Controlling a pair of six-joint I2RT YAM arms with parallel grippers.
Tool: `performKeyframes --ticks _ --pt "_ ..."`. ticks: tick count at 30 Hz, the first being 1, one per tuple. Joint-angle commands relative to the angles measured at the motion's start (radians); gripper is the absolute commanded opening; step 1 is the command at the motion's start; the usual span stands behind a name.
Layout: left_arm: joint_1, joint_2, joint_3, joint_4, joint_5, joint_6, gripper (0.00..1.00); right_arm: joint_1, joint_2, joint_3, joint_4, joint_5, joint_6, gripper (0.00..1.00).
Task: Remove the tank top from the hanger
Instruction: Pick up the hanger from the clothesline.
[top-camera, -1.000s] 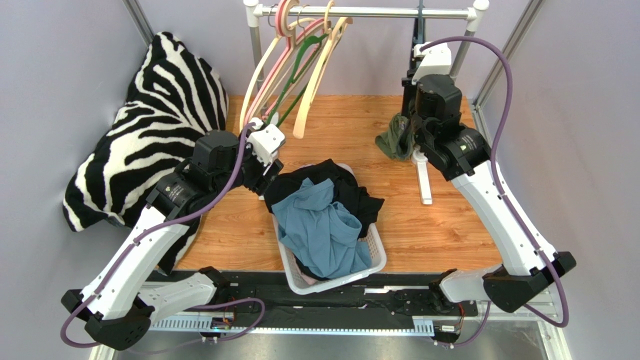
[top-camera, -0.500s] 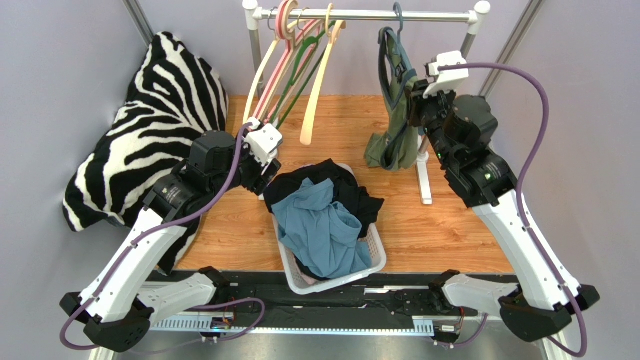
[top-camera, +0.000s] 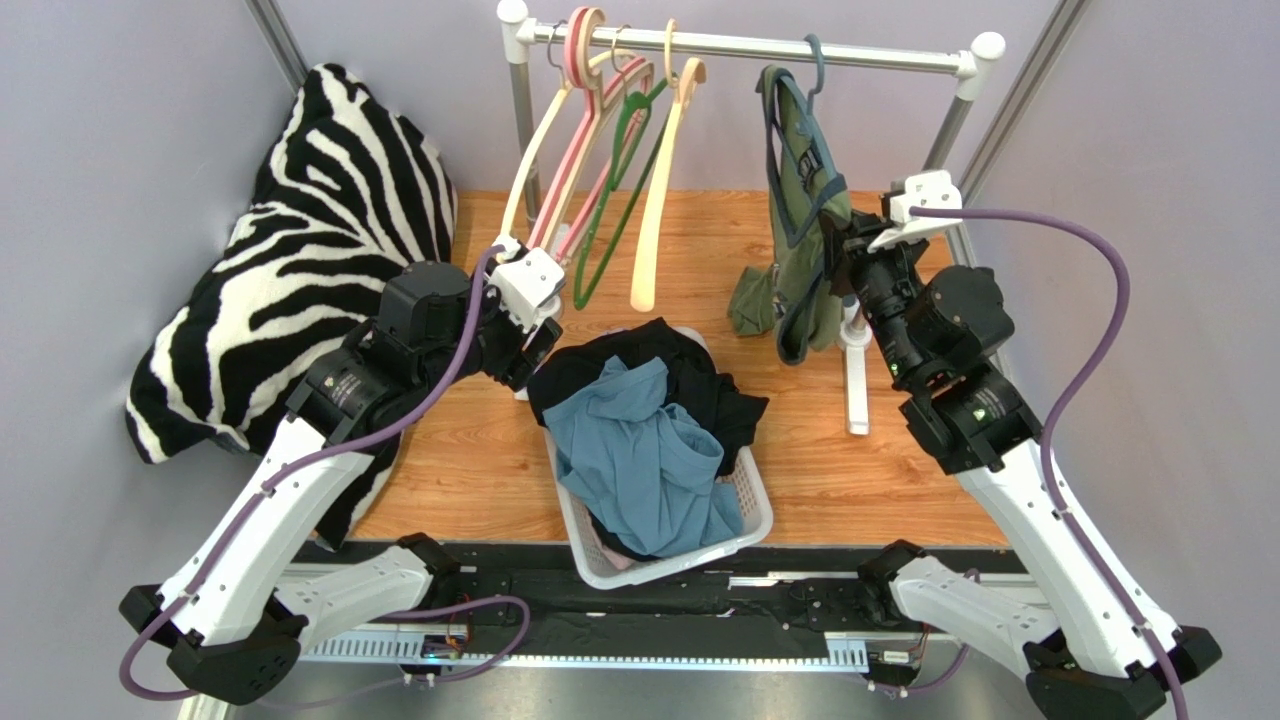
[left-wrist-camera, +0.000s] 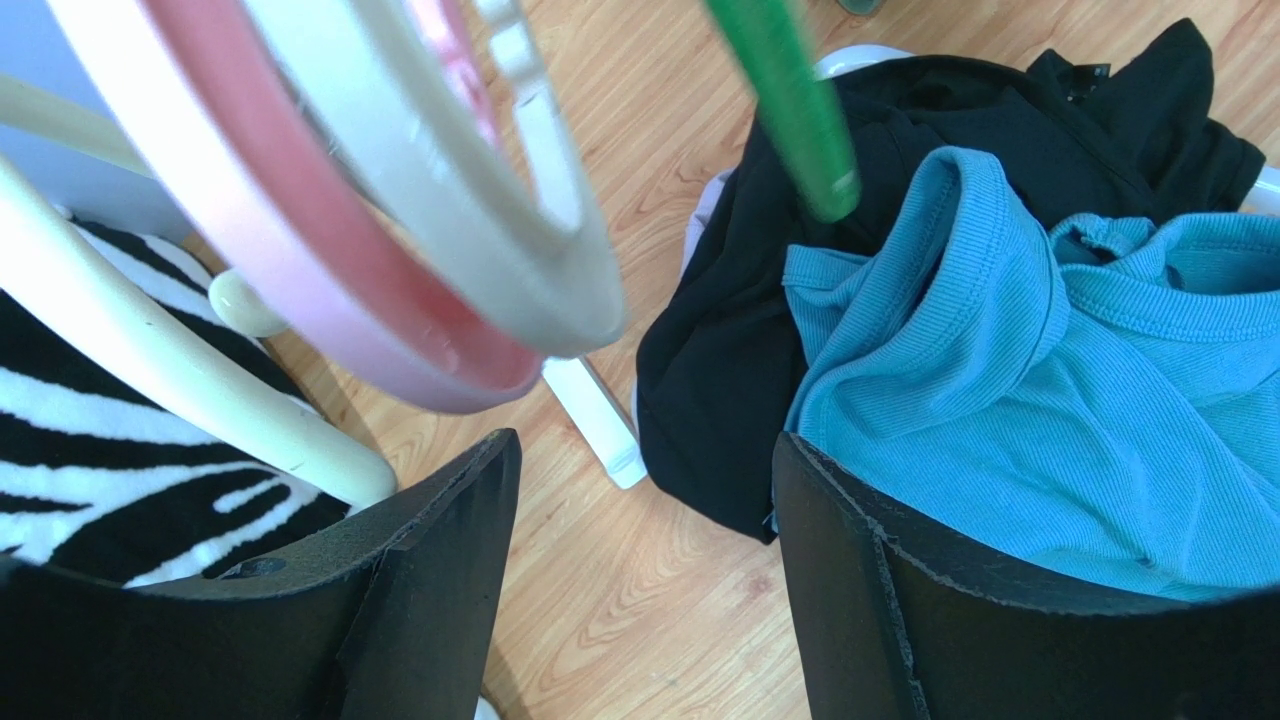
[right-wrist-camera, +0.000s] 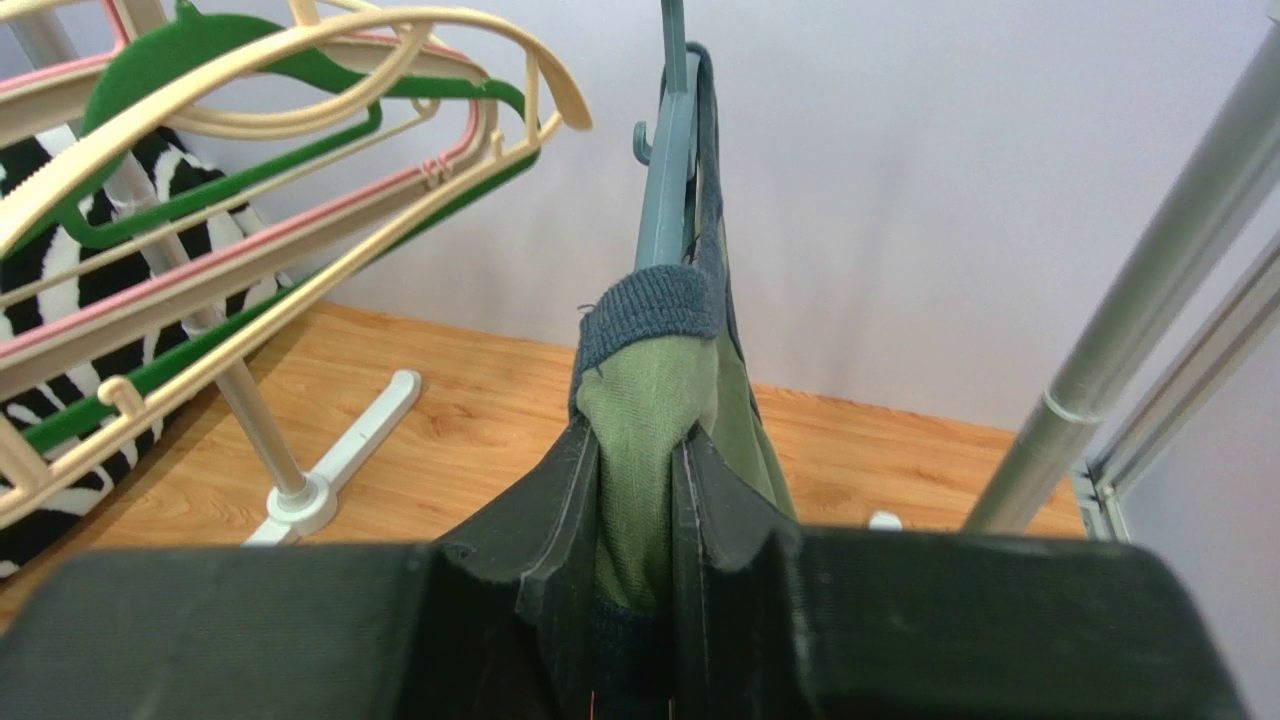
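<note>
An olive-green tank top (top-camera: 796, 248) with dark trim hangs on a grey-blue hanger (top-camera: 813, 57) at the right end of the rail. My right gripper (top-camera: 846, 273) is shut on its strap fabric just right of the garment. In the right wrist view the green cloth (right-wrist-camera: 657, 398) is pinched between the jaws (right-wrist-camera: 643, 450), and the hanger (right-wrist-camera: 666, 165) rises straight above. My left gripper (top-camera: 526, 342) hangs open beside the basket's left edge. It holds nothing (left-wrist-camera: 643, 450), with bare wood below.
A white laundry basket (top-camera: 754, 518) holds black and blue garments at centre. Several empty hangers (top-camera: 601, 165) lean on the rail (top-camera: 721, 42) just above my left gripper. A zebra cushion (top-camera: 301, 225) fills the left side. The rack's white foot (top-camera: 854, 375) lies under my right arm.
My right arm has drawn back toward the near right with the tank top in its grip, pulling the garment out from a bunch. The rack and hangers have shifted slightly. The left arm stayed put.
</note>
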Motion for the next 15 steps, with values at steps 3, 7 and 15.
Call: performKeyframes --ticks 3,7,15 --pt "0.008 -0.002 0.009 0.028 0.009 -0.013 0.71 0.002 0.109 0.107 0.265 -0.039 -0.035 0.0" --pt "0.011 -0.005 0.006 0.026 0.009 -0.013 0.71 0.002 0.138 0.186 0.287 -0.062 -0.04 0.0" --pt "0.014 0.009 0.004 0.032 0.009 -0.013 0.71 0.002 0.06 0.146 0.291 -0.053 -0.049 0.0"
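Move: Straight out from the right hand, which already grips the near shoulder of the hanger through the green tank top, the clothesline crosses at the hook about 17 cm ahead, 2 cm to the left and some 14 cm up. The nearest cream hanger lies roughly 18 cm left and 5 cm ahead, about level. The rail's right end is some 16 cm right and 17 cm ahead, 14 cm up. From the left hand that hook spot is about 28 cm ahead, 32 cm right and 24 cm up. Lifting the hanger and tank top together, the right hand rises about 5 cm; it first pushes some 3 cm forward and left towards the clothesline, then keeps rising while easing back about a centimetre. The shut fingers keep their pinch on shoulder and cloth, and the fingertips tip up by roughly 10 degrees. ##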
